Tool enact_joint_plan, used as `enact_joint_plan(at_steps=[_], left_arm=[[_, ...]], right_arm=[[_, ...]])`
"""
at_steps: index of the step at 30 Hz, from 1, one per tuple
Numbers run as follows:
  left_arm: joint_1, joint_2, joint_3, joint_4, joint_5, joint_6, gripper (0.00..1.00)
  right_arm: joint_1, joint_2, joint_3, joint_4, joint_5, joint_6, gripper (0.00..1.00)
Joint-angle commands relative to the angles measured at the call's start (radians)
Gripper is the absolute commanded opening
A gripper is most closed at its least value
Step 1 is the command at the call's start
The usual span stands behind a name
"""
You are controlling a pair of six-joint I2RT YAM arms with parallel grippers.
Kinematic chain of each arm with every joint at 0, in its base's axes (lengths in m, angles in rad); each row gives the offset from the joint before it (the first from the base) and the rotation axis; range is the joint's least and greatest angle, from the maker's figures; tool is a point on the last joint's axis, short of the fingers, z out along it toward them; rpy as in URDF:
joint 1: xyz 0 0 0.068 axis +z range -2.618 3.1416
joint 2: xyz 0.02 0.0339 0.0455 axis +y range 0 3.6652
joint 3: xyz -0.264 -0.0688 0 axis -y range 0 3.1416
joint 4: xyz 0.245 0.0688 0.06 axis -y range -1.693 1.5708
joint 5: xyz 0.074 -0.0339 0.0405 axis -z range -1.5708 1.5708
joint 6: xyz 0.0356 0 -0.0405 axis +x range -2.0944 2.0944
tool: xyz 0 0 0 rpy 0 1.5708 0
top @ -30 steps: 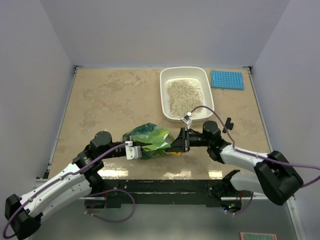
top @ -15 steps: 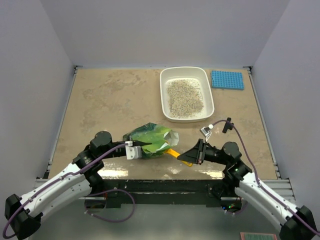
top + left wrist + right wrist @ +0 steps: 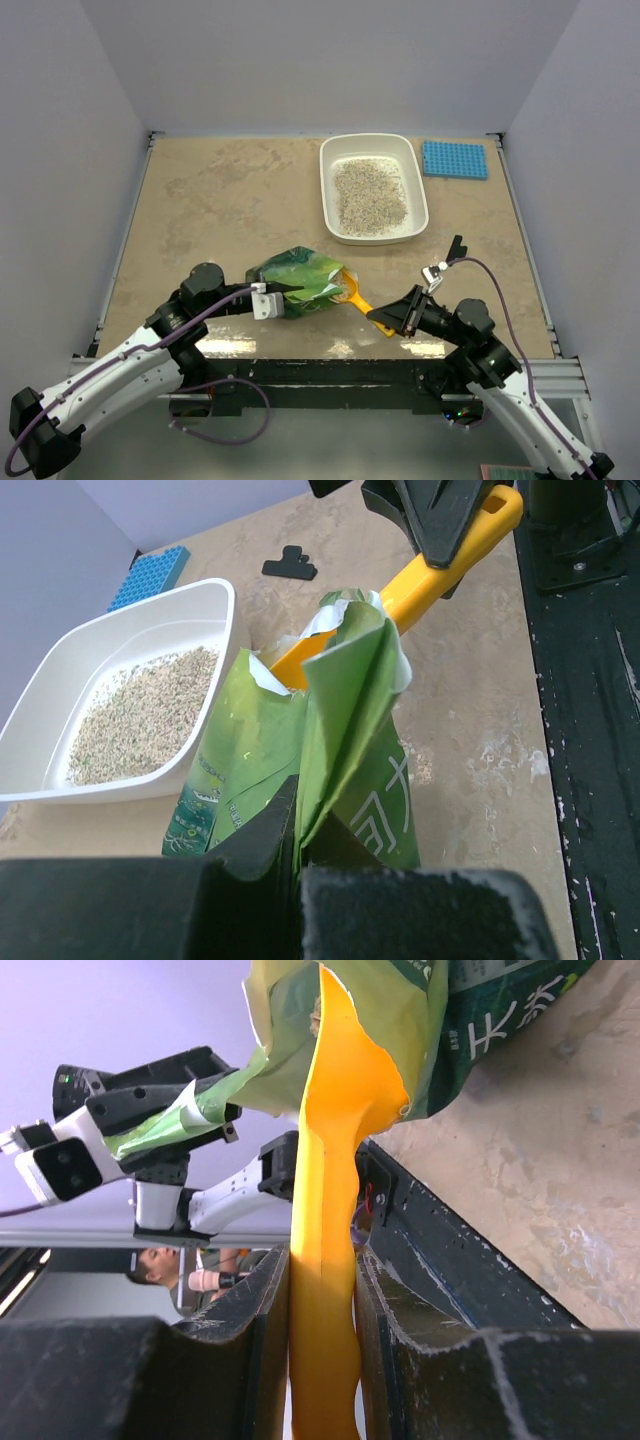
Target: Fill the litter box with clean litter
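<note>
The white litter box [image 3: 325,190] stands at the back right, holding a patch of clean litter [image 3: 370,195]; the left wrist view also shows the litter box [image 3: 60,650] and the clean litter [image 3: 140,710]. A crinkly green bag [image 3: 300,280] stands near the front edge, and my left gripper [image 3: 287,290] is shut on its folded side [image 3: 340,720]. My right gripper [image 3: 385,318] is shut on the handle of an orange scoop [image 3: 358,300]. The scoop [image 3: 340,1160] has its head just inside the bag's torn mouth [image 3: 480,1010], only partly hidden by the foil.
A blue studded mat [image 3: 455,160] lies right of the litter box. A black clip [image 3: 456,248] sits on the table behind my right arm. The table's black front edge runs just below both grippers.
My right arm has drawn back to the right and toward the near edge, pulling the scoop's handle out of the bag. The left gripper and the bag stay put.
</note>
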Motion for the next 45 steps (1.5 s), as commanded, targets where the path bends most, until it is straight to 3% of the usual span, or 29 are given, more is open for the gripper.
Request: enact_joint_plan(at_steps=[1, 18, 31, 37, 45], left_arm=[[-0.004, -0.013, 0.021, 0.085, -0.002, 0.008, 0.0], [-0.004, -0.035, 0.012, 0.128, -0.092, -0.015, 0.0], [-0.004, -0.051, 0.004, 0.159, -0.248, -0.032, 0.0], [-0.004, -0.055, 0.012, 0.154, -0.281, -0.038, 0.0], [-0.006, -0.056, 0.006, 0.159, -0.29, -0.038, 0.0]], right_arm=[[0.006, -0.007, 0.084, -0.146, 0.082, -0.005, 0.0], [0.006, -0.03, 0.289, -0.353, 0.091, -0.025, 0.0], [0.006, -0.027, 0.449, -0.451, 0.125, -0.013, 0.0], [0.006, 0.029, 0.512, -0.373, 0.192, 0.0, 0.0], [0.006, 0.325, 0.608, -0.17, 0.379, -0.051, 0.0]])
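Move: The right hand holds the orange scoop, its head still in the bag's mouth. From that hand, the litter box it is bound for is about 45 cm ahead, level sideways and some 14 cm lower; the blue mat is 30 cm right of the box and 10 cm farther out. From the right hand the bag is about 12 cm ahead and 23 cm left, the black clip 30 cm ahead and 23 cm right. The left hand has the bag about 7 cm ahead, 2 cm right and 8 cm below. The right hand keeps its grip on the handle and draws the scoop up out of the bag's mouth, rising about 11 cm while easing back and to the right, then swinging forward some 4 cm at the end as the wrist turns about 15 degrees clockwise, bringing the loaded head round from the bag to the box side. Meanwhile the left hand, still pinching the edge of the bag's mouth, carries it about 4 cm forward with a little lift and leftward shift, turning some 15 degrees counter-clockwise. ##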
